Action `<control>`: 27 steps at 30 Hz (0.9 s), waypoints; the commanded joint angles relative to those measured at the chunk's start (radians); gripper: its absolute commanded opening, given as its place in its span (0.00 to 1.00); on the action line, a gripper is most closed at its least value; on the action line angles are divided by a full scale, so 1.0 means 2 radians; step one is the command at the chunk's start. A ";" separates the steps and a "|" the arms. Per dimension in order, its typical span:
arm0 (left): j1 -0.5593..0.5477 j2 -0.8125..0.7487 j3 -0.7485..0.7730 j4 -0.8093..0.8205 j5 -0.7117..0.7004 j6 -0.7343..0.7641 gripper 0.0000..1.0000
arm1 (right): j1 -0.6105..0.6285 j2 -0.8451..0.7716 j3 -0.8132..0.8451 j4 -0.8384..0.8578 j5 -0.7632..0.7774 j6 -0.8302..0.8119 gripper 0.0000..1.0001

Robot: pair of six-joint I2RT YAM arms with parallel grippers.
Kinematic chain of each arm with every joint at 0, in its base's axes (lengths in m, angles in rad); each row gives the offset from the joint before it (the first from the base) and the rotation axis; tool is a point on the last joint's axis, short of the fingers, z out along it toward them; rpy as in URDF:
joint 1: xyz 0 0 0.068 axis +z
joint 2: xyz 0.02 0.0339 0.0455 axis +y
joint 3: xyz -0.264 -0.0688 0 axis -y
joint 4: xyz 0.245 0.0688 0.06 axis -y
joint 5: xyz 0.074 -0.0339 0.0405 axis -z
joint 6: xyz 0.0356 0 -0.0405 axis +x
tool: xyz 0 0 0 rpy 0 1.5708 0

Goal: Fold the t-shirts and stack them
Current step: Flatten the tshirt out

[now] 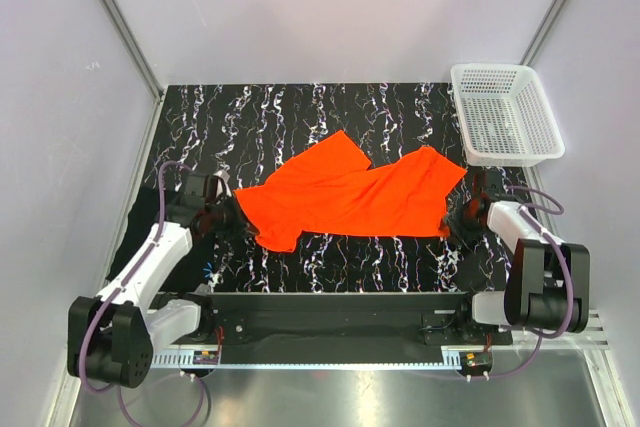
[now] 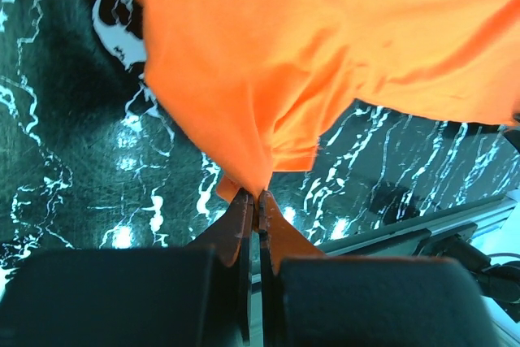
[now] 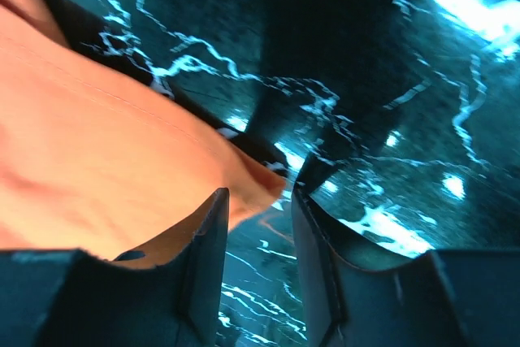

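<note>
An orange-red t-shirt [image 1: 350,197] lies spread and rumpled across the middle of the black marbled mat [image 1: 300,112]. At its left end my left gripper [image 1: 232,215] is shut on a bunched corner. In the left wrist view the cloth [image 2: 325,54] hangs from the closed tips [image 2: 256,195]. At the right end my right gripper [image 1: 455,219] is low over the mat. In the right wrist view its jaws stand apart [image 3: 258,193]. A corner of the shirt [image 3: 97,160] reaches between the tips, unpinched. A plain black patch [image 1: 133,235] lies by the left arm; I cannot tell whether it is cloth.
A white mesh basket [image 1: 505,112] stands at the back right corner, just behind the right gripper. Grey walls close in the left, back and right sides. The arm bases and a black rail [image 1: 330,305] run along the near edge.
</note>
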 commanded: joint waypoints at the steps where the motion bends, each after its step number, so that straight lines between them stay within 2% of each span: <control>1: 0.002 -0.015 0.026 0.010 0.022 0.013 0.00 | -0.002 0.028 0.010 0.031 0.008 0.005 0.43; 5: 0.002 -0.024 0.039 0.011 0.024 0.016 0.00 | -0.002 0.051 0.026 0.033 0.002 -0.003 0.24; 6: 0.002 -0.025 0.044 0.011 0.025 0.018 0.00 | -0.002 0.050 0.028 0.032 -0.002 -0.004 0.09; 9: 0.002 -0.022 0.083 0.011 0.023 0.025 0.00 | -0.001 0.024 0.041 0.027 -0.020 -0.001 0.00; 13: 0.002 0.030 0.183 0.026 0.013 0.041 0.00 | 0.000 -0.007 0.118 0.002 -0.020 0.020 0.00; 16: 0.001 0.069 0.288 0.032 0.007 0.061 0.00 | 0.000 -0.006 0.205 -0.006 -0.010 0.012 0.00; 17: 0.001 0.095 0.349 0.031 0.007 0.068 0.00 | 0.000 -0.005 0.227 -0.010 -0.007 0.011 0.00; 19: 0.002 0.117 0.410 0.029 0.006 0.084 0.00 | 0.000 -0.005 0.297 -0.016 0.004 0.007 0.00; 20: 0.002 0.135 0.468 0.030 0.006 0.091 0.00 | 0.000 -0.005 0.319 -0.024 0.009 0.003 0.00; 23: 0.002 0.155 0.569 0.032 0.001 0.121 0.00 | 0.000 -0.012 0.398 -0.037 0.036 -0.006 0.00; 27: 0.002 0.154 0.643 0.051 0.002 0.169 0.00 | 0.000 -0.044 0.474 -0.051 0.035 -0.008 0.00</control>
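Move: The near right corner of the t-shirt lies just about 2 cm ahead of the right hand's open fingertips and 1 cm below; the basket is some 33 cm ahead and 16 cm right of that hand. The left hand already holds the near left corner a little off the table, with the shirt's middle about 10 cm ahead, 28 cm right and 7 cm below it. The far sleeve is some 22 cm ahead and 24 cm right of the left hand, also 7 cm below, and the black mat about 24 cm left and 2 cm back. Easing forward about 2 cm at table height, the right hand shuts its fingers on the near right corner while the left keeps its pinch and creeps upward. Then both sweep fast up and forward together, out over the table's far half, each ending some 35 cm higher and 16 cm farther out, fingers tipping up about 50 degrees. ##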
